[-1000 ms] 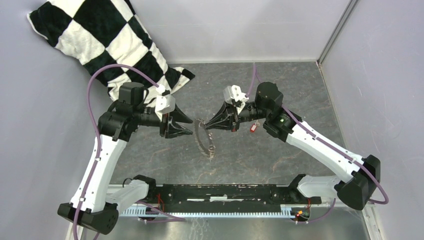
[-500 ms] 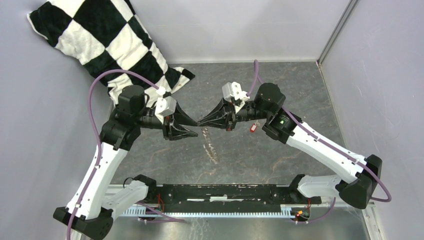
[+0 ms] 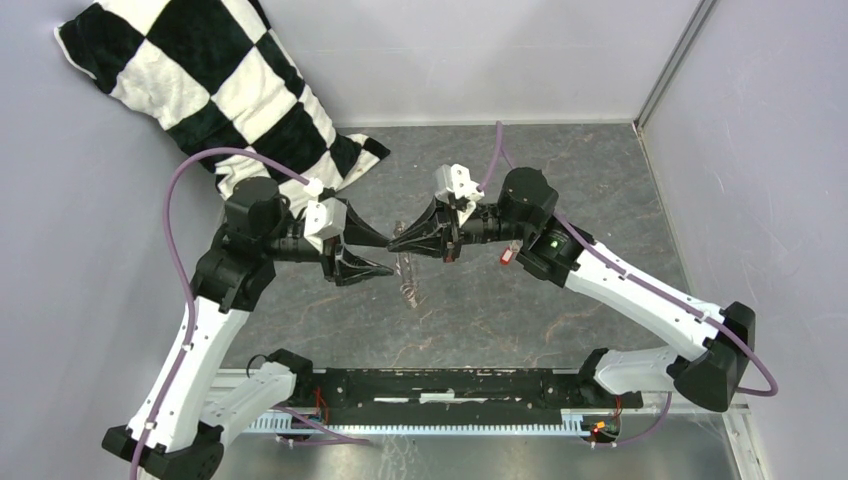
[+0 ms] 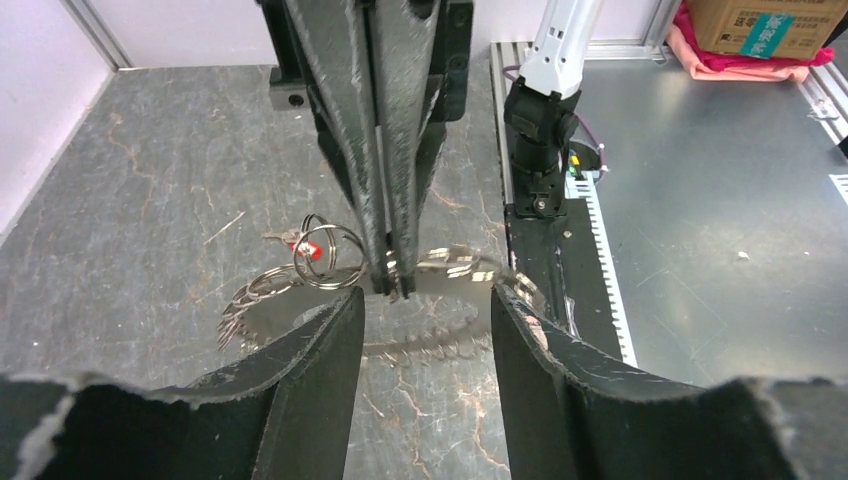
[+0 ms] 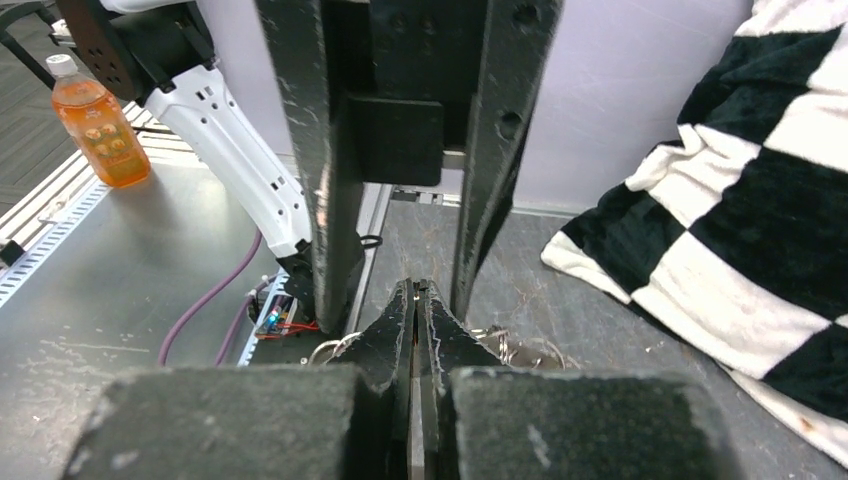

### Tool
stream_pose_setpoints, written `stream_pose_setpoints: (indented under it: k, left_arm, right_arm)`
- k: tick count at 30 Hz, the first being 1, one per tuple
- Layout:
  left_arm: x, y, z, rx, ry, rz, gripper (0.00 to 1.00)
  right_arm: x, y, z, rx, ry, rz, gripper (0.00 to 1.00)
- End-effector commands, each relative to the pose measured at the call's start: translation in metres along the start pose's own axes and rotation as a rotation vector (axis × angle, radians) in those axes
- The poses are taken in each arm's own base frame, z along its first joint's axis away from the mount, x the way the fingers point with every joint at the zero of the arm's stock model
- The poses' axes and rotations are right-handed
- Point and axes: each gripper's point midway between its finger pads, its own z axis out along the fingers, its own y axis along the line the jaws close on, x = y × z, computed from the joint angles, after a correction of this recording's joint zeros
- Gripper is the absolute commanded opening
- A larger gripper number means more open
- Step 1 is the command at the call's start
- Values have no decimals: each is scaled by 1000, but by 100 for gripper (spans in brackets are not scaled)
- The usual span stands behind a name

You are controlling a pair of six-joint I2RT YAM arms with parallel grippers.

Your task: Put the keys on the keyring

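Observation:
My right gripper (image 3: 392, 245) is shut on the keyring (image 3: 408, 280), a thin ring fringed with small grey keys, and holds it on edge above the table. The left wrist view shows those shut fingers (image 4: 395, 230) coming down onto the keyring (image 4: 455, 262). Small split rings sit at the ring's left side. My left gripper (image 3: 388, 256) faces it, open and holding nothing, its tips (image 4: 427, 295) just short of the ring. In the right wrist view the right gripper (image 5: 415, 290) pinches thin metal, with the keyring (image 5: 510, 350) showing beside it.
A small red piece (image 3: 507, 256) lies on the table under the right arm. A black-and-white checkered cloth (image 3: 230, 90) covers the far left corner. Walls enclose three sides. The black rail (image 3: 440, 385) runs along the near edge. An orange drink bottle (image 5: 100, 125) stands off the table.
The right gripper has moved left a little, with the keyring still hanging on edge. The left gripper came closer to it and its jaws widened slightly.

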Motion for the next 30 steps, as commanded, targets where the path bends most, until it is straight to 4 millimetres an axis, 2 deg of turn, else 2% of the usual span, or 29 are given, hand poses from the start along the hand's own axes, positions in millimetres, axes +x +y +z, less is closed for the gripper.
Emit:
stream_pose_setpoints:
  k: [1, 6, 12, 15, 20, 24, 30]
  left_arm:
    - [-9, 0, -3, -22, -17, 79, 56]
    - [-5, -3, -1, 7, -19, 62, 42]
    - [5, -3, 0, 19, 12, 62, 16]
    - [5, -3, -1, 19, 14, 70, 10]
    - [2, -8, -3, 18, 7, 99, 2]
    - [0, -10, -4, 18, 3, 113, 2]
    - [0, -11, -6, 4, 4, 124, 2]
  right_arm:
    - [-24, -4, 4, 13, -44, -50, 0]
    - [-24, 0, 6, -7, -46, -46, 0]
    - [-28, 10, 6, -63, -59, -27, 0]
    - [-28, 14, 5, -81, -58, -17, 0]
    - [-28, 19, 6, -110, -61, 5, 0]
    - [-33, 21, 7, -128, -71, 23, 0]
    - [-45, 37, 6, -214, -115, 58, 0]
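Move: The keyring hangs from the right fingertips, its middle about 2 cm back, 2 cm right and 4 cm below the open left hand; from the right hand it lies roughly 2 cm back, 1 cm right and 4 cm below. The red-tagged key lies on the table around 11 cm ahead of the left hand, 22 cm to its right and 35 cm below. Close the left gripper from a bit over half open to nearly shut, pinching the keyring's rim right beside the right fingertips, with that hand almost still in place. Keep the right fingers shut on the rim and ease the right hand back about 2 cm and 1 cm down, turning it slightly counter-clockwise, under 10 degrees; let the left drift back about 1 cm. ##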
